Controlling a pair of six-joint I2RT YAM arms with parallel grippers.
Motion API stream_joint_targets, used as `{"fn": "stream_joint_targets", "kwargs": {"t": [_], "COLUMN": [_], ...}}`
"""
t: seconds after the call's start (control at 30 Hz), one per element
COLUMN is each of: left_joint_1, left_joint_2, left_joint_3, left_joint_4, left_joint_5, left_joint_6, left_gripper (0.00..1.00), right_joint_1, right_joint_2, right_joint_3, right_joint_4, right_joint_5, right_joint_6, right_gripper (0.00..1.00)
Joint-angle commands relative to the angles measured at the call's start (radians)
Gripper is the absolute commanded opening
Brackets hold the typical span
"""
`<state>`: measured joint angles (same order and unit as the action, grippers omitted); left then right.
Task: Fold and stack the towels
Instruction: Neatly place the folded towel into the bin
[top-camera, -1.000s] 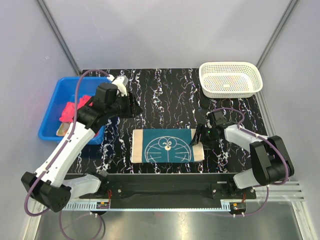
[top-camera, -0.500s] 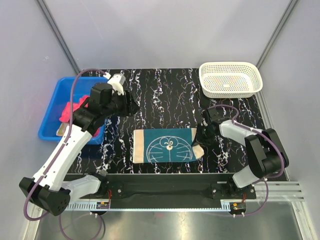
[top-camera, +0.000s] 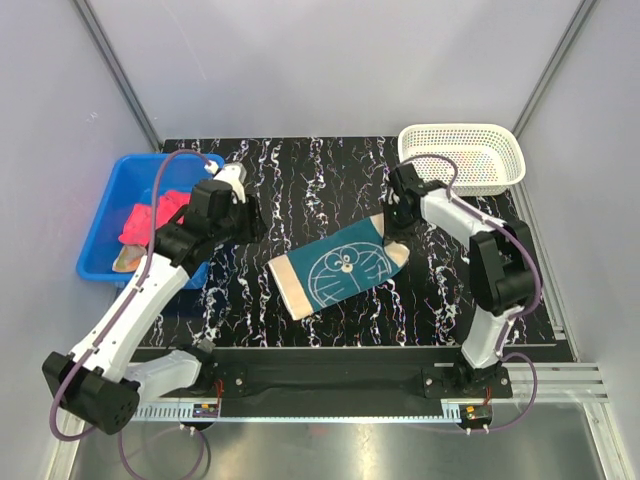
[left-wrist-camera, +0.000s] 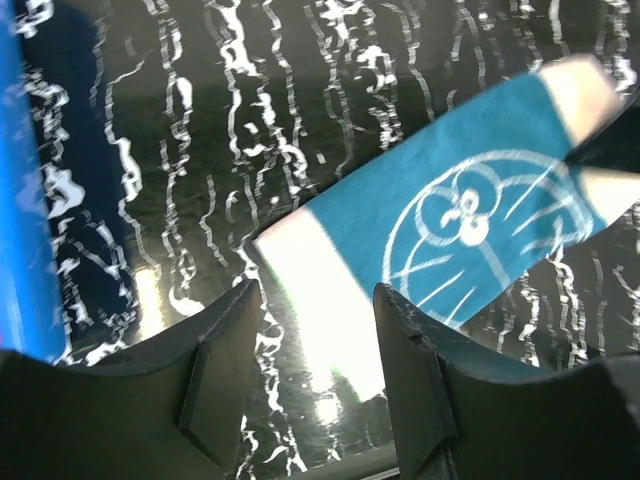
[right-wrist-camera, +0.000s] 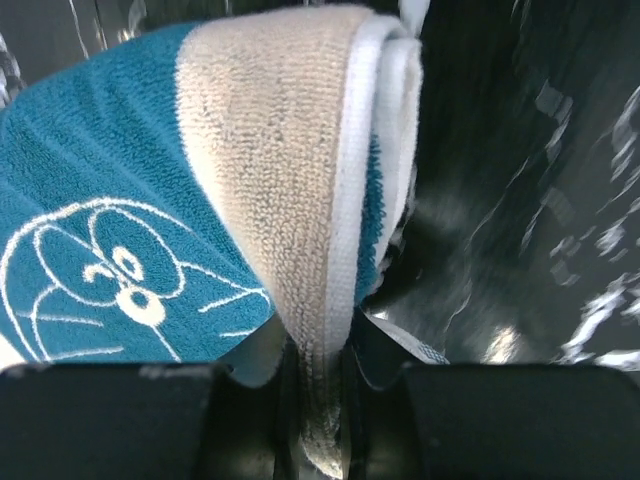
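The folded teal towel (top-camera: 340, 265) with the white cartoon face lies slanted across the middle of the black marbled table. Its right beige edge (right-wrist-camera: 270, 170) is raised and pinched in my right gripper (top-camera: 392, 222), which is shut on it (right-wrist-camera: 320, 340). My left gripper (top-camera: 250, 215) hovers open above the table, behind and left of the towel. In the left wrist view the towel (left-wrist-camera: 480, 220) lies ahead of the open gripper (left-wrist-camera: 315, 300), with only its pale left end between the fingers' line. A pink-red towel (top-camera: 140, 220) lies crumpled in the blue bin, with a peach cloth (top-camera: 127, 260) beside it.
The blue bin (top-camera: 100, 215) stands at the table's left edge, partly under my left arm. A white mesh basket (top-camera: 460, 158) sits at the far right corner, just behind my right wrist. Grey walls enclose the table.
My right gripper shut on the teal towel's right edge and pulled it up and toward the back, swinging the towel onto a diagonal. My left gripper shifted slightly toward the near left.
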<state>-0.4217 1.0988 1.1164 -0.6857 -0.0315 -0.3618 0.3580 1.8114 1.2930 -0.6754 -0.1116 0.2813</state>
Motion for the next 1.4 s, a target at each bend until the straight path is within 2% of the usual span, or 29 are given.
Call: {"fn": "stream_joint_targets", "kwargs": {"t": [0.0, 0.17, 0.3, 0.47, 0.5, 0.63, 0.83, 1.0, 1.37], "left_joint_1": [0.006, 0.004, 0.006, 0.006, 0.006, 0.006, 0.006, 0.006, 0.006], "left_joint_2": [-0.054, -0.031, -0.004, 0.012, 0.015, 0.024, 0.029, 0.033, 0.062], "left_joint_3": [-0.041, -0.053, -0.040, -0.040, -0.040, -0.040, -0.044, -0.044, -0.033], "left_joint_4": [0.067, 0.072, 0.061, 0.061, 0.060, 0.055, 0.052, 0.048, 0.046], "left_joint_5": [-0.076, -0.068, -0.062, -0.045, -0.044, -0.042, -0.044, -0.022, 0.007], "left_joint_6": [0.023, 0.024, 0.029, 0.027, 0.027, 0.029, 0.032, 0.034, 0.029], "left_gripper": [0.54, 0.55, 0.55, 0.55, 0.55, 0.55, 0.56, 0.56, 0.56], "right_joint_1": [-0.005, -0.066, -0.120, -0.172, -0.188, -0.220, -0.330, -0.445, -0.567], "right_joint_2": [0.089, 0.199, 0.281, 0.440, 0.497, 0.591, 0.566, 0.606, 0.687], "right_joint_3": [0.208, 0.472, 0.664, 0.994, 1.107, 1.306, 1.295, 1.348, 1.376], "right_joint_4": [-0.116, -0.202, -0.242, -0.315, -0.349, -0.371, -0.242, -0.216, -0.147], "right_joint_5": [0.104, 0.165, 0.145, 0.113, 0.084, 0.021, -0.088, -0.138, -0.135], "right_joint_6": [-0.129, -0.171, -0.206, -0.248, -0.245, -0.219, -0.128, -0.105, -0.119], "right_gripper": [0.05, 0.04, 0.04, 0.02, 0.02, 0.02, 0.00, 0.00, 0.00]}}
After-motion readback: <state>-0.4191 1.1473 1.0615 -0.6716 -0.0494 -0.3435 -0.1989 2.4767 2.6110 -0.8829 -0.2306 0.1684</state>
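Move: The right hand already grips the folded towel by its right end, a few centimetres above the table; the towel's middle lies some 11 cm to the left, about 6 cm back and 4 cm lower. The white basket it is bound for has its middle roughly 24 cm ahead and 20 cm to the right, about level with the fingers. From the idle left hand the white basket is some 29 cm ahead, 50 cm right and 17 cm below. Keeping its pinch on the towel's right end, the right hand swings forward some 25 cm while climbing about 11 cm, then sweeps right over the white basket for most of its roughly 24 cm of sideways travel and starts to sink slightly. On the way the fingers tip up from pointing steeply down and the wrist turns some 20 degrees clockwise, while the empty left hand stays half open and just settles about 3.5 cm lower. ##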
